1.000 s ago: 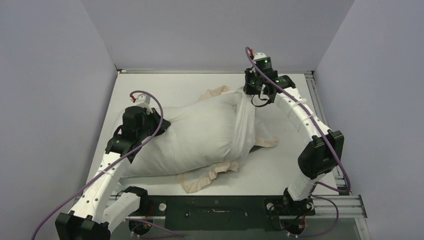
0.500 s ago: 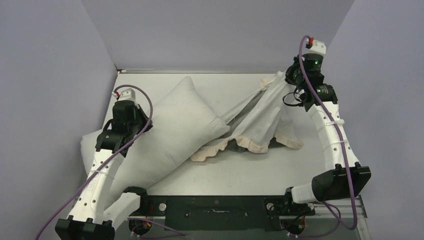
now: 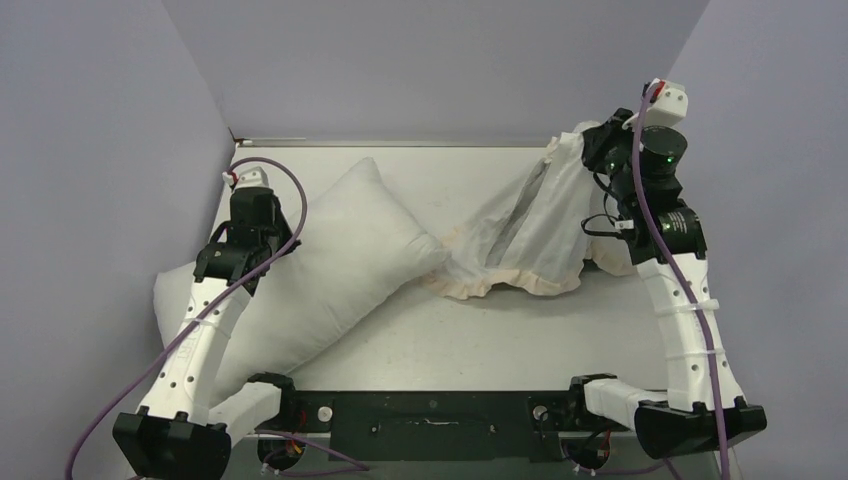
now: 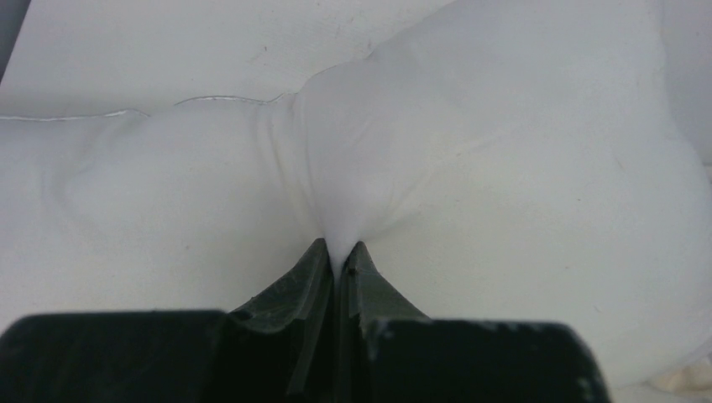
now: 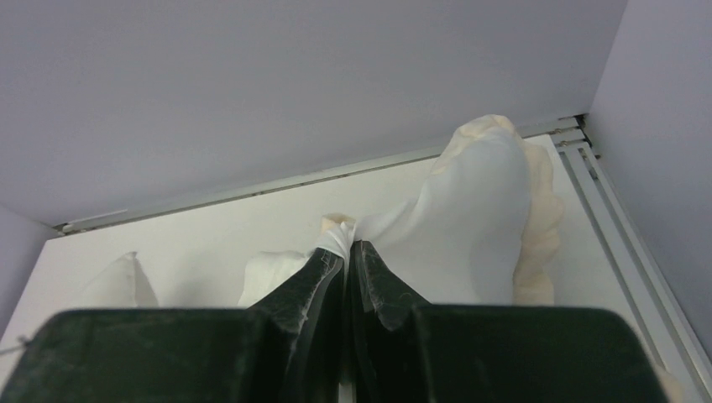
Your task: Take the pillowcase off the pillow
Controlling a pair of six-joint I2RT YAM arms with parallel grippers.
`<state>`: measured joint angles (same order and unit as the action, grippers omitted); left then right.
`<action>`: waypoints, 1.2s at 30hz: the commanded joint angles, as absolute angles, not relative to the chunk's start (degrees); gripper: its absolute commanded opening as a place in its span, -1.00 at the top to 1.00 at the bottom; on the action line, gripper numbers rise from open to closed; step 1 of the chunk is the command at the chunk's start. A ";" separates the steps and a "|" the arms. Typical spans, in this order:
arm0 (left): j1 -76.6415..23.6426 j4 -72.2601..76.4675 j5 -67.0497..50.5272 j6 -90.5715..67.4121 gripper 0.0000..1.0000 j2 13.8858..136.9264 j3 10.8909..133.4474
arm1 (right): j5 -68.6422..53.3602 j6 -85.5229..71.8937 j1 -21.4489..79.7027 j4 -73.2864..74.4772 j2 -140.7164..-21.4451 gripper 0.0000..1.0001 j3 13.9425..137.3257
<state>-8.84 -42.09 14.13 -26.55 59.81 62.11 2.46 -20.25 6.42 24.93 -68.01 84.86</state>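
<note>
The pillow, a plump plain white cushion, lies tilted on the left half of the table, bare and free of its cover. My left gripper is shut on a pinch of the pillow at its left side. The pillowcase, white with a cream ruffled frill, hangs from my right gripper, raised at the far right. Its frilled lower edge rests on the table just right of the pillow's corner. In the right wrist view my gripper is shut on a bunched fold of the pillowcase.
The table is white, with grey walls close on the left, back and right. A metal rail runs along the right edge. A black base plate holds both arms at the near edge.
My right gripper has pulled the pillowcase up and to the right, off the pillow. My left gripper has dragged the pillow to the left. Cover and pillow are now apart.
</note>
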 commanded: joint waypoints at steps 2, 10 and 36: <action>-8.52 -36.70 12.74 -26.95 1.00 59.27 63.47 | -7.94 -20.99 11.61 15.57 -63.21 0.89 80.54; -8.61 -35.99 10.20 -26.74 0.85 57.23 60.59 | -20.70 -22.38 14.23 19.08 -58.87 0.89 67.26; -8.57 -40.57 10.29 -26.83 -0.86 19.89 52.66 | -24.29 -16.45 22.67 35.24 -54.52 -0.24 49.59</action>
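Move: The pillowcase hangs shut in the right fingers, its middle about 8 cm back, 6 cm left and 20 cm below them. The table patch for it is some 17 cm back, 12 cm left and 39 cm down; the pillow's right corner is about 9 cm back, 22 cm left, 36 cm down. The left hand still pinches the pillow, whose middle is about 8 cm back, 3 cm right and 12 cm below; the pillowcase is some 47 cm right. The pillowcase, still pinched, is swung left and back by the right hand, then brought down about 28 cm towards the table beside the pillow's corner; the fingers tip down and turn counter-clockwise some 40 degrees, open and let go. The pillow is released by the left hand, which opens almost in place, then backs off about 10 cm, rising and tilting its fingers up. ##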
